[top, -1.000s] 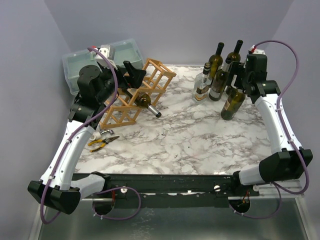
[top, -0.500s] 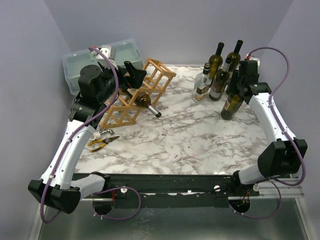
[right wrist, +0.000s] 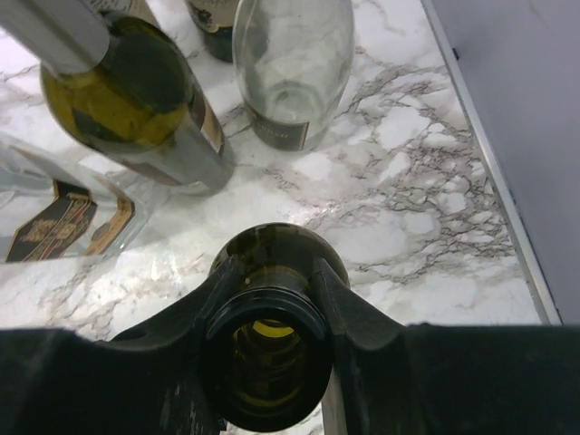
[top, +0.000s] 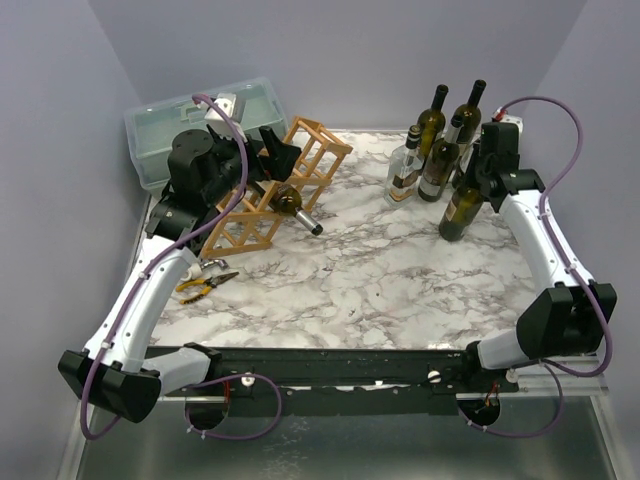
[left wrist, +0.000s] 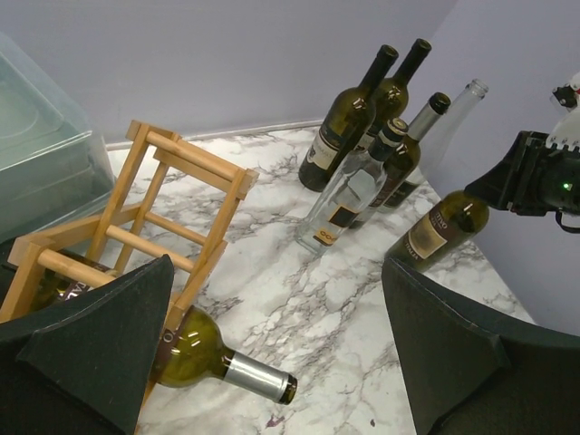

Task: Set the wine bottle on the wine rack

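Observation:
A dark green wine bottle (top: 463,205) stands slightly tilted on the marble at the right. My right gripper (top: 484,172) is shut on its neck. From the right wrist I look down into the bottle's open mouth (right wrist: 265,313), with my right gripper (right wrist: 269,272) clamped around the neck just below the rim. The light wooden wine rack (top: 318,150) lies at the back left and has one bottle (top: 291,204) resting in a lower cell. My left gripper (top: 268,152) hovers open above the rack. In the left wrist view, rack (left wrist: 186,177), racked bottle (left wrist: 213,361) and gripped bottle (left wrist: 438,232) show.
Several other bottles (top: 433,128) cluster close behind and left of the gripped one, among them a clear one (top: 405,172). A pale green toolbox (top: 205,115) sits behind the rack. Yellow-handled pliers (top: 204,285) lie near the left edge. A wall rises just right of the table.
My right gripper has dropped onto the bottle's neck and shut on it. The left arm has shifted slightly right above the rack, still open.

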Robot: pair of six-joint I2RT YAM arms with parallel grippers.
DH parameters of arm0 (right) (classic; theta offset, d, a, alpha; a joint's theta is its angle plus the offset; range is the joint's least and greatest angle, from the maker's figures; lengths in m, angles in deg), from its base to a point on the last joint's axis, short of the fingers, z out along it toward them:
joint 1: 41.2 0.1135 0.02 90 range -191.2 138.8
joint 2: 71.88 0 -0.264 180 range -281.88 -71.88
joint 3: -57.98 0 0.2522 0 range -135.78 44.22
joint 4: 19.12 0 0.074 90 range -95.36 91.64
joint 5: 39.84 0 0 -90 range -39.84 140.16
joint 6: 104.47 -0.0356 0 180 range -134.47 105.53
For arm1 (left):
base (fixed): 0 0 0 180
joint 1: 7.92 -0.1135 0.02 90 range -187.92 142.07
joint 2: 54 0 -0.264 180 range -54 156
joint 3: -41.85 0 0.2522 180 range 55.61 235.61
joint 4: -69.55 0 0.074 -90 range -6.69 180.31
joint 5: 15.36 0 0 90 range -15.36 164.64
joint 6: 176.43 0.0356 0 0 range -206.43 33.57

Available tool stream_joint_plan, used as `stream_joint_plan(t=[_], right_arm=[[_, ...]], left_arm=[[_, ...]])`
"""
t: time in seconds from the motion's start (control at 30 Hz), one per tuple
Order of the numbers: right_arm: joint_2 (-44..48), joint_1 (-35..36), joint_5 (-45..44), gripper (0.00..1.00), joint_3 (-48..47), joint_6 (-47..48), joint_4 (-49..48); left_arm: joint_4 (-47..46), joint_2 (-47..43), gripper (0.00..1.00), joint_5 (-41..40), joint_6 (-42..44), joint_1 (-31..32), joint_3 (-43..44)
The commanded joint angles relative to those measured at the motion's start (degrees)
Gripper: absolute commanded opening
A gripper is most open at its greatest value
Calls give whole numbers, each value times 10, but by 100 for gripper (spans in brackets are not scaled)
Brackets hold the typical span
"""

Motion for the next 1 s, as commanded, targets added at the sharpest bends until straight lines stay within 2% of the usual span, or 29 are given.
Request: stream_joint_plan(t=[0.0, 0.33, 0.7, 0.83, 0.97], right_arm=[[41, 6, 58, 1, 8, -1, 14], [85, 7, 263, 1, 27, -30, 9], [128, 7, 383, 1, 72, -86, -29], [140, 6, 423, 1, 86, -105, -43], [153, 7, 434, 1, 92, -113, -47]], left_arm=[[-3, 9, 99, 14, 9, 8, -4], [1, 34, 99, 39, -4, 9, 2], [-1, 80, 99, 106, -20, 30, 18], [-1, 109, 99, 122, -18, 69, 26], [-2, 116, 99, 52, 21, 133, 5]])
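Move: At the neck of the upright wine bottle, the right hand is already closed. From it, the wine rack is about 48 cm to the left, 4 cm ahead and 13 cm lower; the clear bottle stands 13 cm left and 10 cm ahead, the dark bottle 6 cm left and 11 cm ahead. From the open left hand, the held bottle's middle is some 44 cm right, 7 cm ahead and 26 cm below, the rack 5 cm left and 8 cm ahead. Swinging left towards the rack by about 12 cm and back about 6 cm, the right hand stays nearly level and keeps its neck grip, rolling its left side up some 30 degrees while turning counter-clockwise about as much. The left hand, fingers still wide open, goes right and down towards the bottle, speeding up, tips down a little and turns clockwise. ##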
